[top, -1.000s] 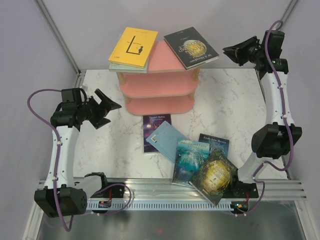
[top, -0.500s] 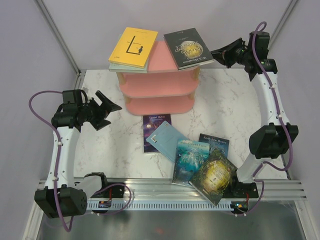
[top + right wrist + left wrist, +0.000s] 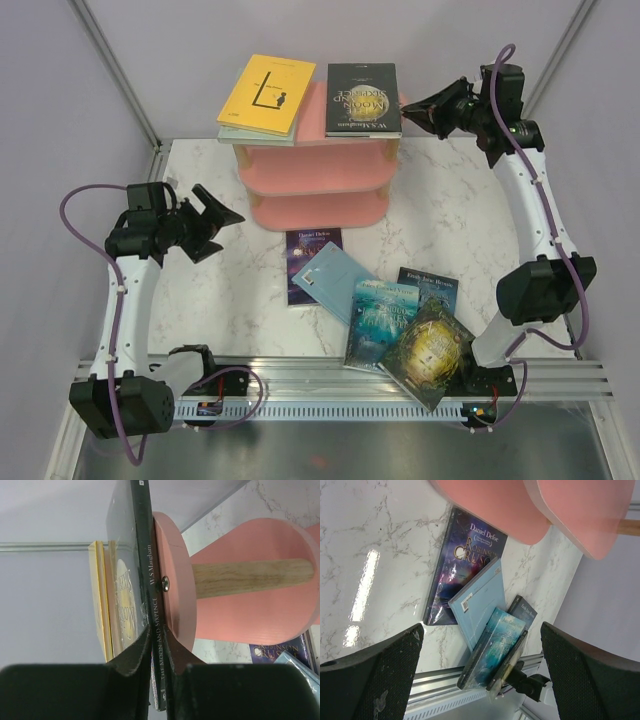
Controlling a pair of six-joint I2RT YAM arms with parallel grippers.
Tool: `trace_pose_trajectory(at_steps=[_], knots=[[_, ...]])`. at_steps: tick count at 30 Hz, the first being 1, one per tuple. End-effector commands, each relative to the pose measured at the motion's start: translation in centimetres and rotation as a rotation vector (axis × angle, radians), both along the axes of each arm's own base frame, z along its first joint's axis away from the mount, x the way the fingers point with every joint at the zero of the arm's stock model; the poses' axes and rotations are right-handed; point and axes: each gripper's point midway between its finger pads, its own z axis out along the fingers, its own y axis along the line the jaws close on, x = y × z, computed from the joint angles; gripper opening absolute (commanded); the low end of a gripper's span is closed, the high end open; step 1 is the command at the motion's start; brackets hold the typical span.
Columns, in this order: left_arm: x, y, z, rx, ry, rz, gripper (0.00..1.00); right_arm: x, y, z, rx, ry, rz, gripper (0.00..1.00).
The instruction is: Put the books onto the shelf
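Note:
The pink three-tier shelf (image 3: 315, 175) stands at the back of the table. On its top board lie a yellow book (image 3: 265, 93) over a pale grey-green one (image 3: 240, 133), and beside them a black book (image 3: 363, 98). My right gripper (image 3: 405, 105) is shut against the black book's right edge; in the right wrist view its fingers (image 3: 135, 652) push against the spine. Purple (image 3: 312, 245), light blue (image 3: 335, 282), teal (image 3: 380, 322), dark blue (image 3: 432, 285) and green-gold (image 3: 432, 352) books lie on the table. My left gripper (image 3: 232, 212) hangs open, left of the shelf.
The loose books overlap in a pile near the table's front edge, the green-gold one reaching over the metal rail (image 3: 300, 385). Purple walls close in on both sides. In the left wrist view the purple book (image 3: 465, 565) lies below the shelf's lower boards (image 3: 490, 505).
My right gripper has moved left with the black book, turning it square onto the top board. The left arm has barely shifted.

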Motion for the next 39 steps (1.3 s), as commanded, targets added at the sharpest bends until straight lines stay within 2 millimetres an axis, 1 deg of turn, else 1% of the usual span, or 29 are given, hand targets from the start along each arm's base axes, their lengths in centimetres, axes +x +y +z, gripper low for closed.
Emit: trace_pose_trajectory(at_steps=[1, 3, 6, 7, 8, 9, 10, 11, 12, 13, 14, 15, 16, 17, 18, 19, 20, 22, 23, 24, 25, 26, 27, 28, 29, 31, 35, 36, 39], knots=[[0.2, -0.2, 0.3, -0.01, -0.026, 0.01, 1.0, -1.1, -0.2, 1.8, -0.003, -0.054, -0.007, 0.17], [0.1, -0.3, 0.1, -0.009, -0.021, 0.003, 1.0, -1.3, -0.7, 1.6, -0.029, -0.056, -0.02, 0.18], [-0.2, -0.5, -0.1, -0.006, -0.024, -0.011, 1.0, -1.7, -2.7, 1.2, -0.095, -0.052, -0.065, 0.27], [-0.3, -0.6, -0.1, -0.006, -0.024, -0.016, 1.0, -1.8, -3.9, 1.0, -0.119, -0.05, -0.092, 0.33], [-0.6, -0.9, -0.5, -0.008, -0.018, -0.029, 1.0, -2.1, -4.5, 0.4, -0.146, -0.032, -0.109, 0.36], [-0.8, -1.4, -0.7, -0.013, -0.018, -0.049, 1.0, -2.6, -5.9, 0.8, -0.184, -0.053, -0.135, 0.37], [-1.0, -1.9, -1.0, -0.022, -0.011, -0.065, 1.0, -2.9, -6.9, 0.3, -0.206, -0.04, -0.155, 0.38], [-1.5, -2.5, -2.1, -0.027, 0.014, -0.08, 1.0, -3.3, -7.3, -0.9, -0.223, -0.018, -0.161, 0.39], [-1.9, -4.1, -2.2, -0.03, -0.004, -0.136, 1.0, -4.2, -7.5, -0.8, -0.252, -0.036, -0.16, 0.41], [-2.2, -4.8, -2.7, -0.032, 0.0, -0.152, 1.0, -4.7, -7.5, -1.6, -0.261, -0.024, -0.152, 0.51], [-2.7, -5.7, -4.0, -0.053, 0.034, -0.155, 1.0, -5.4, -7.3, -4.4, -0.27, 0.037, -0.134, 0.59], [-3.5, -7.2, -4.3, -0.061, 0.034, -0.197, 1.0, -6.4, -7.3, -5.1, -0.275, 0.046, -0.128, 0.67], [-3.2, -7.9, -4.3, -0.088, 0.02, -0.192, 1.0, -7.0, -7.0, -6.3, -0.284, 0.054, -0.099, 0.84], [-3.7, -8.5, -5.7, -0.096, 0.047, -0.203, 1.0, -8.5, -6.9, -9.1, -0.286, 0.11, -0.08, 0.91], [-4.1, -9.4, -6.1, -0.103, 0.052, -0.233, 1.0, -9.3, -6.7, -10.3, -0.285, 0.129, -0.066, 0.96], [-3.9, -9.9, -6.8, -0.112, 0.054, -0.238, 1.0, -9.8, -6.3, -11.0, -0.271, 0.119, -0.042, 0.98], [-3.9, -10.3, -7.0, -0.115, 0.052, -0.249, 1.0, -11.5, -5.8, -13.1, -0.256, 0.153, -0.022, 0.98], [-3.7, -11.1, -8.2, -0.112, 0.067, -0.266, 1.0, -12.8, -5.6, -14.6, -0.239, 0.165, -0.014, 0.98], [-3.6, -11.3, -8.5, -0.112, 0.068, -0.268, 1.0, -14.0, -5.4, -15.9, -0.232, 0.186, -0.005, 0.98], [-3.8, -11.7, -9.0, -0.109, 0.075, -0.279, 1.0, -14.5, -5.2, -16.4, -0.229, 0.188, 0.004, 0.98], [-3.9, -11.8, -10.0, -0.109, 0.1, -0.267, 1.0, -15.0, -5.2, -16.8, -0.228, 0.191, 0.011, 0.98], [-3.4, -12.2, -10.0, -0.12, 0.07, -0.27, 1.0, -15.8, -4.9, -17.4, -0.226, 0.196, 0.028, 0.98], [-3.4, -12.6, -10.3, -0.126, 0.068, -0.274, 1.0, -16.2, -4.7, -17.5, -0.224, 0.196, 0.039, 0.98], [-3.5, -12.7, -11.2, -0.143, 0.086, -0.257, 1.0, -16.6, -4.6, -18.0, -0.223, 0.204, 0.049, 0.98], [-3.0, -13.1, -10.9, -0.162, 0.055, -0.255, 1.0, -16.9, -4.5, -18.1, -0.223, 0.205, 0.056, 0.98], [-2.9, -13.1, -11.9, -0.17, 0.066, -0.232, 1.0, -17.5, -4.2, -18.6, -0.218, 0.222, 0.066, 0.98], [-2.4, -13.2, -13.3, -0.159, 0.08, -0.212, 1.0, -17.9, -4.0, -19.2, -0.222, 0.238, 0.078, 0.98], [-2.0, -13.4, -13.2, -0.169, 0.056, -0.213, 1.0, -18.0, -3.9, -19.2, -0.226, 0.238, 0.085, 0.98], [-1.6, -13.7, -14.0, -0.183, 0.056, -0.188, 1.0, -18.1, -3.8, -19.5, -0.228, 0.252, 0.091, 0.98]])
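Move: The light-blue book lies about 24 cm to the left hand's right, level with it fore and aft and some 21 cm below; the Robinson Crusoe book, beneath its left end, is 19 cm right and 4 cm ahead. From the right hand, the black book on the shelf top is 8 cm left, 2 cm ahead; the light-blue book lies 20 cm back, 18 cm left and 37 cm down, the Brontë book 21 cm back, 4 cm right. The right fingertips come free of the black book's right side, first swinging right, then dropping back and down about 20 cm each way towards the table books, opening wide and tipping down. The left hand, still wide open, sinks some 15 cm and travels 13 cm right towards the light-blue book, turning clockwise and easing back, then slightly forward. ##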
